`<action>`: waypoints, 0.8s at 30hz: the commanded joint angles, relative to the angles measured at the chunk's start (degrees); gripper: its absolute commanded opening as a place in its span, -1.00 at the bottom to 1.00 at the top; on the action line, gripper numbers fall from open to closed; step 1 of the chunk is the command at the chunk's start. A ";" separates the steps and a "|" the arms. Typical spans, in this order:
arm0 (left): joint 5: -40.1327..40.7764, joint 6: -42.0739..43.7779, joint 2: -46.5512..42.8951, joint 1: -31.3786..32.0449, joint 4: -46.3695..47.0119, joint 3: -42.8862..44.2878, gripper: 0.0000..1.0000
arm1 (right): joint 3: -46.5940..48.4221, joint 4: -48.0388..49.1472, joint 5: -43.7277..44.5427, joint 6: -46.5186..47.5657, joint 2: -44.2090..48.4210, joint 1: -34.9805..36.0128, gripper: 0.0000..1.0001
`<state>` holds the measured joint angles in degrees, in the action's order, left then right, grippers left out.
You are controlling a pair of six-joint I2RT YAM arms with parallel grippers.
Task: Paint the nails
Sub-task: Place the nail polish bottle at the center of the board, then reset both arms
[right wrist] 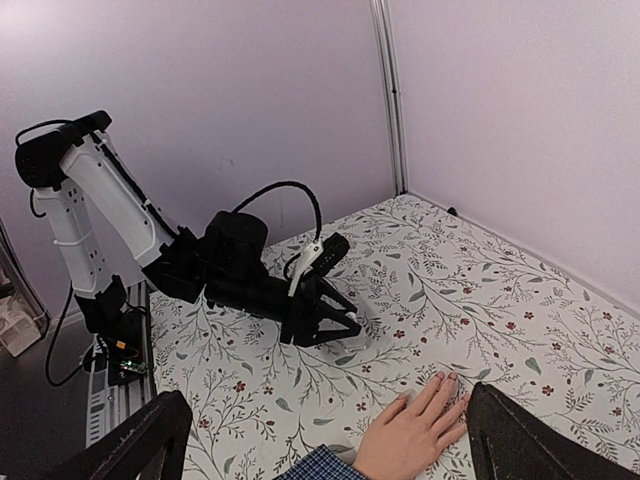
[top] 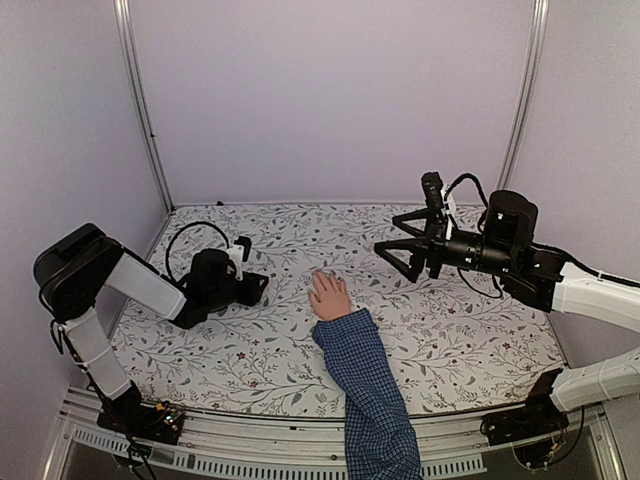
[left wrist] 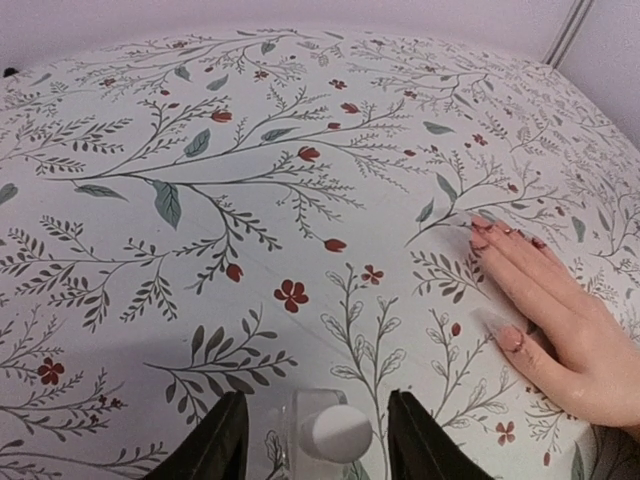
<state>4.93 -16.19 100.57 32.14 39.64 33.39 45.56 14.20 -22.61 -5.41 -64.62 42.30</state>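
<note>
A pale hand point(top: 328, 296) in a blue checked sleeve point(top: 370, 390) lies flat, palm down, mid-table. Its nails point(left wrist: 482, 228) look pinkish and glossy in the left wrist view; the thumb nail point(left wrist: 511, 338) shows too. My left gripper point(top: 263, 287) rests low on the table, left of the hand. It is open, and its fingers point(left wrist: 228, 430) stand apart on either side of a small clear bottle with a white cap point(left wrist: 332, 432) without touching it. My right gripper point(top: 392, 240) hovers wide open above and right of the hand, holding nothing. The hand point(right wrist: 415, 435) sits below and left of its fingers point(right wrist: 505, 430).
The table carries a floral-printed cloth point(top: 450, 320). Lilac walls with metal corner posts point(top: 140, 100) close in the back and sides. The left arm's cable point(top: 190, 232) loops behind its wrist.
</note>
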 commanded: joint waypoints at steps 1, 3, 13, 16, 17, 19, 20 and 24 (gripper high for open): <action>-0.45 0.41 -3.23 0.04 -4.30 1.20 0.10 | 0.67 0.84 -0.16 -0.75 -0.24 -0.31 0.98; -1.23 0.56 -5.78 0.08 -7.07 1.90 0.43 | 0.59 0.92 -0.03 -0.89 -0.29 -0.29 0.98; -2.67 2.05 -15.67 -0.13 -26.75 12.86 0.99 | 0.50 1.40 0.28 -1.96 -1.33 -1.21 0.98; -3.91 0.83 -18.81 -0.07 -28.91 15.35 0.99 | 0.09 1.52 -0.03 -2.37 -1.39 -1.84 0.98; -4.03 0.40 -19.88 -0.02 -29.99 16.19 0.99 | -0.13 1.63 -0.08 -2.53 -1.34 -2.07 0.98; -3.30 -0.95 -21.77 -0.06 -32.95 18.15 0.99 | -0.70 1.86 -0.09 -2.91 -1.02 -2.58 0.98; -3.01 -1.37 -22.71 -0.02 -34.43 18.95 0.99 | -1.11 1.96 -0.11 -3.00 -0.79 -2.92 0.98; -0.96 -1.60 -28.08 0.86 -38.49 18.92 0.99 | -3.72 2.57 0.23 -3.67 0.50 -4.37 0.98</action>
<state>2.24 -16.67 77.25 32.25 7.97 51.55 44.75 15.18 -22.59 -7.84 -65.60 39.40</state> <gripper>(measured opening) 0.996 0.989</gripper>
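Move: The nail polish bottle already stands on the patterned board between the left hand's half-open fingers, its middle about 1 cm ahead, 1 cm right and 2 cm below the hand point. The mannequin hand lies roughly 19 cm to the left gripper's right and 2 cm back, with its checked cuff some 24 cm right and 14 cm back, both about 4 cm lower. From the right hand the bottle is about 33 cm left, 13 cm ahead and 28 cm down. The left fingers, already loosened, spread to fully open around the bottle, and after barely stirring the hand climbs almost straight up off the bottle by nearly 20 cm, its fingertips tipping up some 10 degrees on the way. Late on, the empty right hand, staying wide open and high, begins to ease about 2 cm forward and a little to its right. ##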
